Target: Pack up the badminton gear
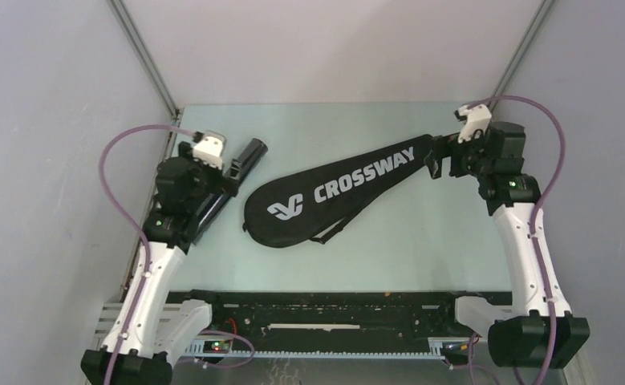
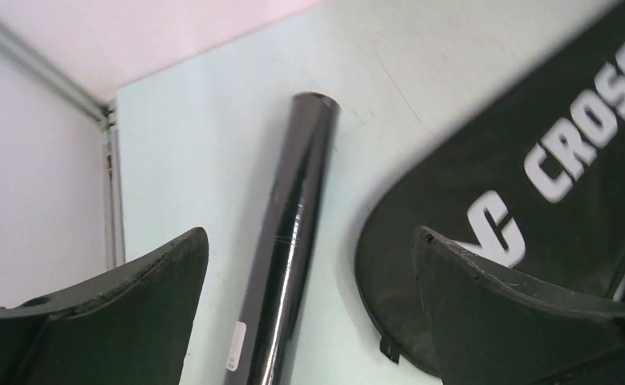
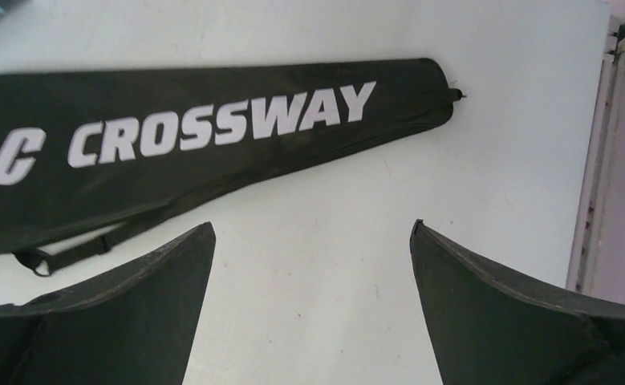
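The black racket-shaped bag (image 1: 333, 192) with white "CROSSWAY" lettering lies flat across the middle of the table, its wide end to the left. It also shows as the bag (image 2: 437, 208) and the bag (image 3: 172, 180). A long black tube (image 1: 251, 152) lies on the table left of the bag, partly hidden under my left arm. My left gripper (image 1: 227, 178) is open above it. In the left wrist view the tube (image 2: 293, 216) runs between the spread fingers of the left gripper (image 2: 309, 237) without touching them. My right gripper (image 1: 437, 160) is open over bare table by the bag's narrow end, with nothing between the fingers of the right gripper (image 3: 311, 228).
Grey walls close in the table on three sides, with metal frame posts (image 2: 108, 160) at the back corners. A rail (image 3: 594, 160) borders the table's right edge. The bag's strap loop (image 3: 36, 261) lies beside its lower edge. A black base rail (image 1: 325, 313) spans the near edge.
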You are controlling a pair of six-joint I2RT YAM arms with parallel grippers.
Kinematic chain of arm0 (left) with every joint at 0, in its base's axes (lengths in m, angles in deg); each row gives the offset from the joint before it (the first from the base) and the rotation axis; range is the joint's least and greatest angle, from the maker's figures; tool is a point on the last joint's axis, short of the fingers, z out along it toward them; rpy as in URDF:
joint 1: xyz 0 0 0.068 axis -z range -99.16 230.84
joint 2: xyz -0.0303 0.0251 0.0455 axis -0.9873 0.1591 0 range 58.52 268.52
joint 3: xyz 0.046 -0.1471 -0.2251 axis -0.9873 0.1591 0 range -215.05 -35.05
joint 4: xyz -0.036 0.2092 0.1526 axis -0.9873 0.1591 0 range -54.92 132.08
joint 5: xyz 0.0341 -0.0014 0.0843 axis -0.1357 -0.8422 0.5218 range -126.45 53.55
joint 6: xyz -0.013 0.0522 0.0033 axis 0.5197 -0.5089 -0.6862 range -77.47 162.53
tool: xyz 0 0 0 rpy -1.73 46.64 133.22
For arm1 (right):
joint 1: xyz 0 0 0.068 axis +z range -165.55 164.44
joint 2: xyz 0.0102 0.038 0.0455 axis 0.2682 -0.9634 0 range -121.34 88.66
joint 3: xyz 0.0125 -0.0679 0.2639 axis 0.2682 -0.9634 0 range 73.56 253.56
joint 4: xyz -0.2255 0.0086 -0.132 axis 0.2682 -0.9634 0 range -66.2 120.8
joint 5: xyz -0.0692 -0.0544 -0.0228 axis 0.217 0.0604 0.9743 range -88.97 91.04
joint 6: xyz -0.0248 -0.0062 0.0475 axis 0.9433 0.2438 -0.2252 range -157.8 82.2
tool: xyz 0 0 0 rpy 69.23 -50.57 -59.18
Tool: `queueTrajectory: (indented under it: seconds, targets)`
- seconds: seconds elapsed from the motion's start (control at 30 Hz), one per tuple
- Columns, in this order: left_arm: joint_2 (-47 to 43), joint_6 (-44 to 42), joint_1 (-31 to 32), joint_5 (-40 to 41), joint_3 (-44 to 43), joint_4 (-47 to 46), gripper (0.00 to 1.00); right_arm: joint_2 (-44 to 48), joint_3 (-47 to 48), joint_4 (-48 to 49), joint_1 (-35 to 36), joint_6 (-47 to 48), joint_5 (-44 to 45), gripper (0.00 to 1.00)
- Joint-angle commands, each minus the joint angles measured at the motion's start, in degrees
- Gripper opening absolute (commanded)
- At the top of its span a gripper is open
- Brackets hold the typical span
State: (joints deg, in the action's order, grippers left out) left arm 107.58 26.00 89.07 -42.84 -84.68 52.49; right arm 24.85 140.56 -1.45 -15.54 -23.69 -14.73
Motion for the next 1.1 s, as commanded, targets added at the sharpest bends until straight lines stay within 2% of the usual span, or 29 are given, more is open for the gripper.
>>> queueTrajectory:
  seconds: [0.0, 0.1, 0.17, 0.4, 0.63, 1.07]
  targets:
    - [-4.5, 11.5, -6.0, 0.9, -0.6, -9.9, 1.0, 3.6, -1.1, 5.1, -5.2, -6.1, -9.0, 1.0]
    - [-9.5, 13.5, -7.9, 5.7, 3.5, -15.2, 1.0, 7.7, -4.6, 8.8, -8.8, -10.1, -10.4, 1.0]
    - [-11.8, 14.0, -8.1, 8.3, 5.5, -16.6, 1.0, 10.4, -6.2, 9.5, -9.4, -9.3, -11.1, 1.0]
    - [-20.7, 14.0, -8.1, 4.1, 9.3, -16.3, 1.0, 17.9, -8.2, 7.0, -9.7, -6.5, -17.8, 1.0]
    - [-23.1, 13.9, -8.1, -4.1, 9.3, -13.5, 1.0, 22.3, -12.0, 8.1, -10.1, -5.0, -16.7, 0.99]
    - [-21.9, 14.6, -9.9, -3.3, 9.5, -12.4, 1.0, 22.6, -12.1, 6.8, -11.6, -3.7, -19.2, 0.99]
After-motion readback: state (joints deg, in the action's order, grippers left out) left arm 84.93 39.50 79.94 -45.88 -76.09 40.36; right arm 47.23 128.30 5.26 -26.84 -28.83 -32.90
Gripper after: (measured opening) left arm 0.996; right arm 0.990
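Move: The packed racket bag lies flat, its middle about 31 cm to the right of my left hand and nearly level with it, some 25 cm below. The black tube sits under that hand, roughly 4 cm to its left and 23 cm down. From my right hand the bag's middle is about 31 cm left, 4 cm back and 25 cm below; the bag's narrow end is some 13 cm ahead. I keep withdrawing both empty, wide-open hands from the bag. My left hand climbs about 8 cm, swinging out left over the tube's side of the table before easing slightly right again, and draws back; its wrist tips up roughly 25 degrees and rolls left side down. My right hand draws back some 7 cm while rising, tipping up, then both settle. ##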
